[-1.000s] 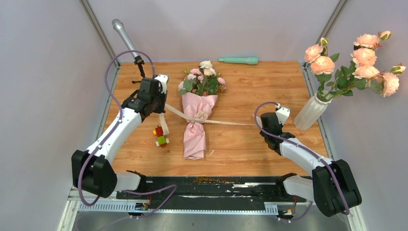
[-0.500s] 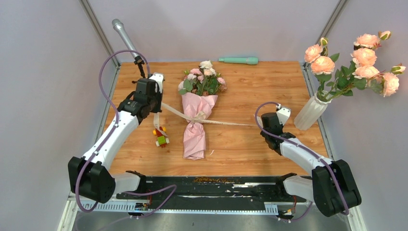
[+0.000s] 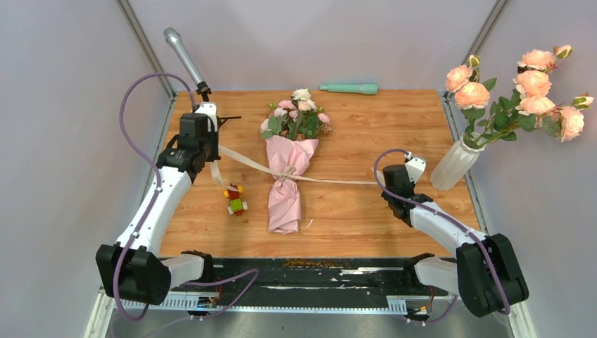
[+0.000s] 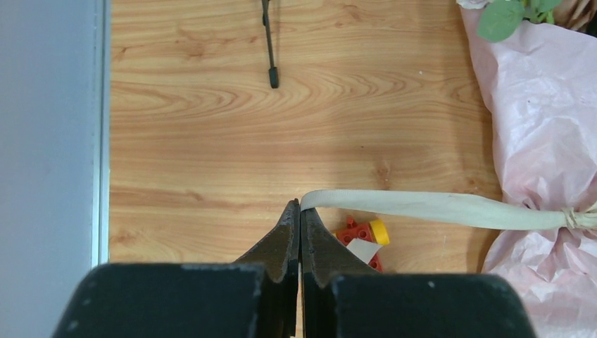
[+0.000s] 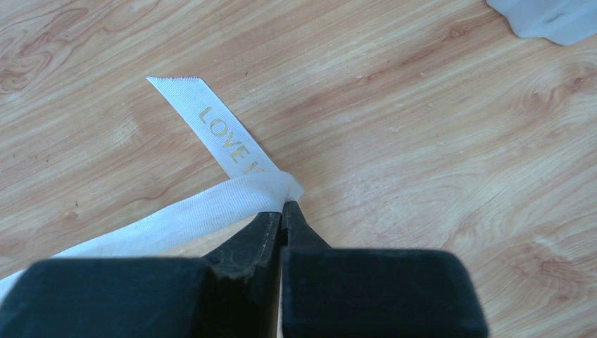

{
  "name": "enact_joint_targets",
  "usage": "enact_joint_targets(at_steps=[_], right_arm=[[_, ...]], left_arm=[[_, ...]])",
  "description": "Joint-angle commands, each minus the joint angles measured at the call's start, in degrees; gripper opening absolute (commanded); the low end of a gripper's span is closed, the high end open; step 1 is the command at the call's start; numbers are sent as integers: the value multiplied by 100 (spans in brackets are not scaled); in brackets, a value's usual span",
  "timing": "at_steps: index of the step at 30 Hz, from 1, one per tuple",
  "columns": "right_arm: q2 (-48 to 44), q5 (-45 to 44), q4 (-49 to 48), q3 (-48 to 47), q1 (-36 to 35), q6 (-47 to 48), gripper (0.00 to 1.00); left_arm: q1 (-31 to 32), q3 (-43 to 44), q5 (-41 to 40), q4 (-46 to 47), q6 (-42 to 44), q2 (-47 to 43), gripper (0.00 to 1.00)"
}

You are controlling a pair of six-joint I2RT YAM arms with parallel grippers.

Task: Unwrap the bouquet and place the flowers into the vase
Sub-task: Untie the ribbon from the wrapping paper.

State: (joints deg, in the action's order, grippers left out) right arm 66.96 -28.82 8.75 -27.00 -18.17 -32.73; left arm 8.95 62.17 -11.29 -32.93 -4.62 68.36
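Note:
The bouquet point(image 3: 285, 184) lies in the middle of the table, its pink paper point(image 4: 535, 113) still wrapped round the stems. Its flowers point(image 3: 297, 116) point toward the far edge. A cream ribbon point(image 3: 243, 160) runs from the knot point(image 3: 286, 171) out to both sides. My left gripper point(image 3: 212, 149) is shut on the ribbon's left end point(image 4: 436, 209), far left of the bouquet. My right gripper point(image 3: 382, 182) is shut on the right end point(image 5: 176, 222), which is printed with gold letters. The ribbed white vase point(image 3: 452, 164) stands at the right edge, beyond the right gripper.
Large peach roses point(image 3: 533, 91) on leafy branches fill the vase. A small red, yellow and green toy brick point(image 3: 235, 199) lies left of the bouquet, under the ribbon. A mint-green cylinder point(image 3: 350, 89) lies at the far edge. A grey rod point(image 3: 181, 55) leans at the back left corner.
My left arm has swung back and to the left with the ribbon end, drawing that side of the ribbon longer and straighter. The right arm and bouquet have stayed put.

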Motion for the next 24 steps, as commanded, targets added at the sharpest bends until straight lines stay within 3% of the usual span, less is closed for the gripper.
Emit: enact_joint_targets(at_steps=[1,10,24], right_arm=[[-139,-21,-58,20,45,-22,0],[-191,3,-58,56,85,-40,0],[-629,-4,204,33,324,109,0]], left_arm=[[-188,-27,-86,234,1,-217,0],[-634,-24,-74,283,-60,-391,0],[-1087,-134,-857,490,33,-953,0]])
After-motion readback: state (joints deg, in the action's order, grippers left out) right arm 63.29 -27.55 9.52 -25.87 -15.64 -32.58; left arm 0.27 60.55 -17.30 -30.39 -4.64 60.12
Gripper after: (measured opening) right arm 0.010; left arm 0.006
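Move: Some 21 cm to the left hand's right and 3 cm back of it, about 14 cm lower, sits the ribbon's bow knot on the pink wrapping paper. Nearer on that side is the toy car, about 6 cm right, 10 cm back and 18 cm down; the microphone stand's base is some 14 cm ahead, 2 cm left, equally low. The right hand has the knot about 33 cm to its left, 2 cm ahead, at roughly its own height. Pulling its ribbon end farther out from the knot, the left hand sweeps about 7 cm to the left and climbs some 4 cm. Its shut fingers keep their pinch while the wrist turns about 15 degrees counter-clockwise and tips up slightly. The right hand stays low and keeps hold of the other end as counter-hold, easing only about 1 cm to its right. ##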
